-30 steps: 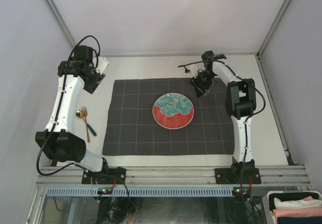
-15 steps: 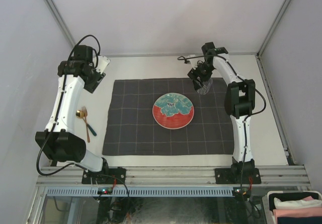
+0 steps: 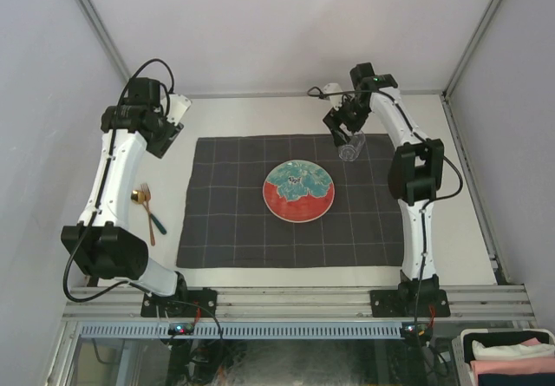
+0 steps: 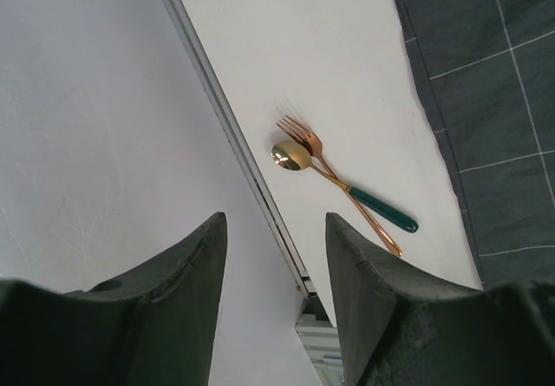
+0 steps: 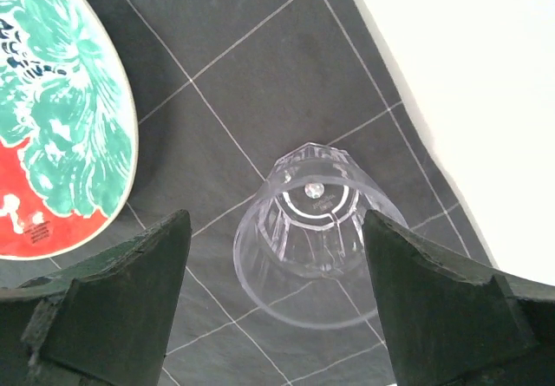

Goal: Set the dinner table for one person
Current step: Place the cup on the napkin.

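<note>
On the off-white dinner table (image 3: 260, 113) lies a dark grey checked cloth (image 3: 225, 204) with a red and teal plate (image 3: 298, 191) at its middle. A clear glass (image 3: 349, 150) stands upright on the cloth's far right corner. My right gripper (image 3: 342, 126) hovers above it, open. In the right wrist view the glass (image 5: 308, 230) sits below and between the wide jaws, touching neither, with the plate (image 5: 52, 143) to its left. My left gripper (image 3: 166, 139) is open and empty at the far left. A gold fork (image 4: 305, 136) and a green-handled spoon (image 4: 381, 210) lie crossed left of the cloth.
Grey metal rails (image 3: 295, 301) edge the table's near side, and white walls close in the left, back and right. A bin of folded cloths (image 3: 512, 356) sits off the table at the bottom right. The fork and spoon (image 3: 149, 212) lie close to the left arm.
My right gripper has opened, let go of the glass and drawn back and up from it. The glass now stands alone on the cloth. The left arm has not moved.
</note>
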`<action>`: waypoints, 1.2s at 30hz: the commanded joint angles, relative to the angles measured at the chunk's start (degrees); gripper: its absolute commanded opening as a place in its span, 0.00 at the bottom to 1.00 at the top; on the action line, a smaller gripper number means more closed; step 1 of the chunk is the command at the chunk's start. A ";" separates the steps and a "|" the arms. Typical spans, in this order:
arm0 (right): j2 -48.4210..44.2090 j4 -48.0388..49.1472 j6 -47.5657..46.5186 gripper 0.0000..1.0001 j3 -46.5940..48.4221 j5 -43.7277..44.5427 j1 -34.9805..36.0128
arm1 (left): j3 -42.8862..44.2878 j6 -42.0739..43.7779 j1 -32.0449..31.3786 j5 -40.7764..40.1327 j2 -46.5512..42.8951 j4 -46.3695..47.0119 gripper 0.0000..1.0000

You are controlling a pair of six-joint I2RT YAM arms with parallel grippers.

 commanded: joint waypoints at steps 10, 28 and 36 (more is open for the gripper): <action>-19.74 8.11 12.38 0.96 1.66 5.09 -1.81 | -1.47 3.16 -0.14 -1.89 0.22 7.62 0.54; -64.44 32.43 26.65 1.00 -59.33 31.03 8.06 | -24.44 1.50 7.85 4.01 -6.90 16.89 0.56; -65.67 29.77 26.26 1.00 -63.16 27.39 5.41 | -32.55 1.68 9.50 -0.35 -8.53 17.84 0.54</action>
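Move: The clear cup already stands on the napkin, about 5 cm back from the right hand, 1 cm to its left, its middle some 8 cm below, with the fingers already well open. The plate lies about 17 cm back and 13 cm left of that hand, 12 cm down. From the left hand, the spoon and the fork crossed with it lie roughly 10 cm back, 2 to 3 cm left and 26 cm below. Opening fully, the right hand rises 20 cm from the cup, then back and down; left sinks towards cutlery. ##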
